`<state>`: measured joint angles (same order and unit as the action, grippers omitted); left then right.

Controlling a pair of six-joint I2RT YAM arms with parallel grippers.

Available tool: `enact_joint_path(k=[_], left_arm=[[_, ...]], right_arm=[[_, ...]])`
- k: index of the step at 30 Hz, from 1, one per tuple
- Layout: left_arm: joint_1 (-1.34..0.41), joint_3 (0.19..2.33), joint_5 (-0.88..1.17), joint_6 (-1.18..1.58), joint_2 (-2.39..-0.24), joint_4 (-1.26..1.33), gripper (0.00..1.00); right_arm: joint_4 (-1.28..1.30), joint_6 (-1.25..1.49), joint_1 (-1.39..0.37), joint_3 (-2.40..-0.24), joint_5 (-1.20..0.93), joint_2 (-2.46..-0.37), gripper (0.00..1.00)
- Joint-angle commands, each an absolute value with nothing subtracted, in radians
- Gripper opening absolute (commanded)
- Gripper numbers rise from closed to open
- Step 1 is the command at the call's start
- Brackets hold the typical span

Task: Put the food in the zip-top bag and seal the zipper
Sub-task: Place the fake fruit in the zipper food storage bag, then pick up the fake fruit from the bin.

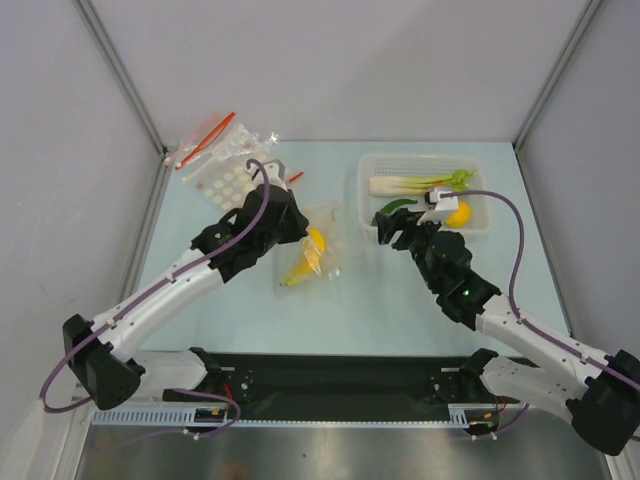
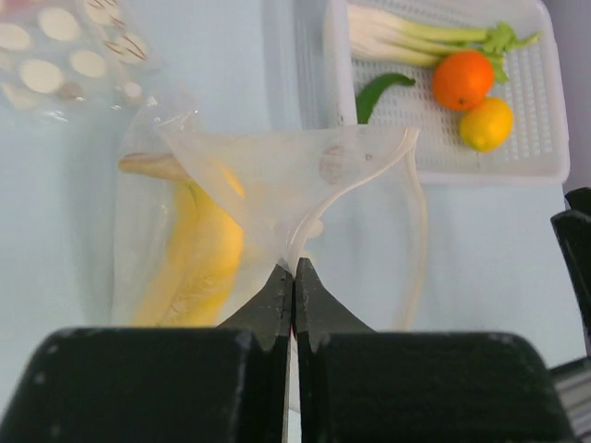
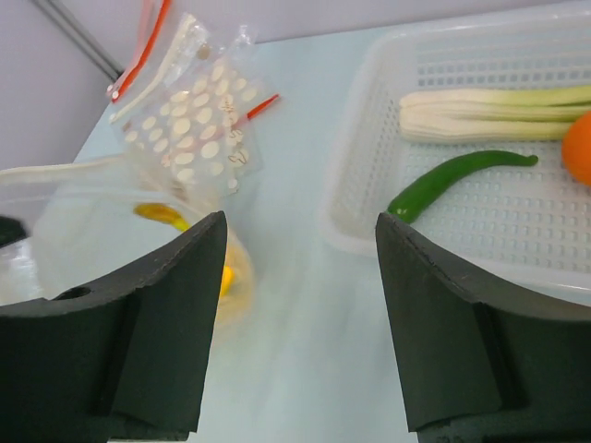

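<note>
The zip-top bag (image 1: 312, 255) lies at the table's middle with the yellow banana (image 1: 300, 270) inside. My left gripper (image 1: 298, 228) is shut on the bag's mouth edge, lifting one flap; the left wrist view shows the closed jaws (image 2: 294, 269) pinching the film, the banana (image 2: 199, 258) behind it, and the pale zipper strip (image 2: 421, 208) curving on the right. My right gripper (image 1: 392, 232) is open and empty between bag and basket; it also shows in the right wrist view (image 3: 300, 231). The leek (image 2: 416, 37), orange (image 2: 462, 78), lemon (image 2: 487, 123) and dark green vegetable (image 2: 380, 90) lie in the basket.
The white mesh basket (image 1: 372, 190) stands at the back right. A heap of spare dotted bags with red strips (image 1: 225, 160) lies at the back left, also seen in the right wrist view (image 3: 194, 120). Grey walls close in the table's sides and back.
</note>
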<state>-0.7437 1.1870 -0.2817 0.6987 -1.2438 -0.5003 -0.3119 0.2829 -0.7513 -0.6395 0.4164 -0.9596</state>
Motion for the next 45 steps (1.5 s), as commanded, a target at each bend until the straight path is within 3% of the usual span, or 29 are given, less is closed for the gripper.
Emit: enact_joint_path(k=[1,13,17,26,32,45], left_arm=[[-0.738,1.194,-0.468,0.647,-1.149,-0.497,0.00],[-0.738,1.183,-0.431,0.624,-1.223,-0.474,0.00],[-0.738,1.169,-0.425,0.638,-1.210,-0.468,0.00],[-0.738,1.138,-0.411,0.650,-1.184,-0.443,0.00],[-0.738,1.138,-0.393,0.649,-1.193,-0.440,0.00],[-0.738,1.137,-0.370,0.650,-1.190,-0.436,0.00]], right_arm=[[-0.216,0.403,-0.632,-0.698,0.264,-0.983,0.70],[-0.069,0.509,-0.410,-0.827,0.238,-1.147,0.71],[-0.081,0.613,-0.368,-0.842,0.264,-1.199,0.80],[-0.005,0.798,-0.328,-0.991,0.414,-1.347,0.88],[0.173,0.681,-0.321,-1.215,0.559,-1.529,0.96],[0.184,0.450,-0.244,-1.407,0.678,-1.810,0.98]])
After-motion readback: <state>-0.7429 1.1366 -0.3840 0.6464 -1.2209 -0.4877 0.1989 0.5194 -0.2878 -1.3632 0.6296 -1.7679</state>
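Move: The orange in the white tray lies about 22 cm ahead of my empty right hand, 16 cm to its right and 16 cm below. From the orange, the lemon sits 6 cm nearer and 5 cm farther right, the celery 4 cm farther out and 5 cm left, and the green chili 5 cm nearer and 11 cm left. From my left hand, which is holding the bag, the orange is some 21 cm ahead, 33 cm right and 17 cm below. I swing my right hand away from the bag, forward about 19 cm and right about 15, sinking some 10 on the way, to come in above the orange. The wrist turns clockwise some 40 degrees and tips down while the fingers spread almost fully; they touch nothing yet. My left hand keeps the bag's edge pinched, rising about 3 cm as it shifts left, then lowering again to just under its starting height. ##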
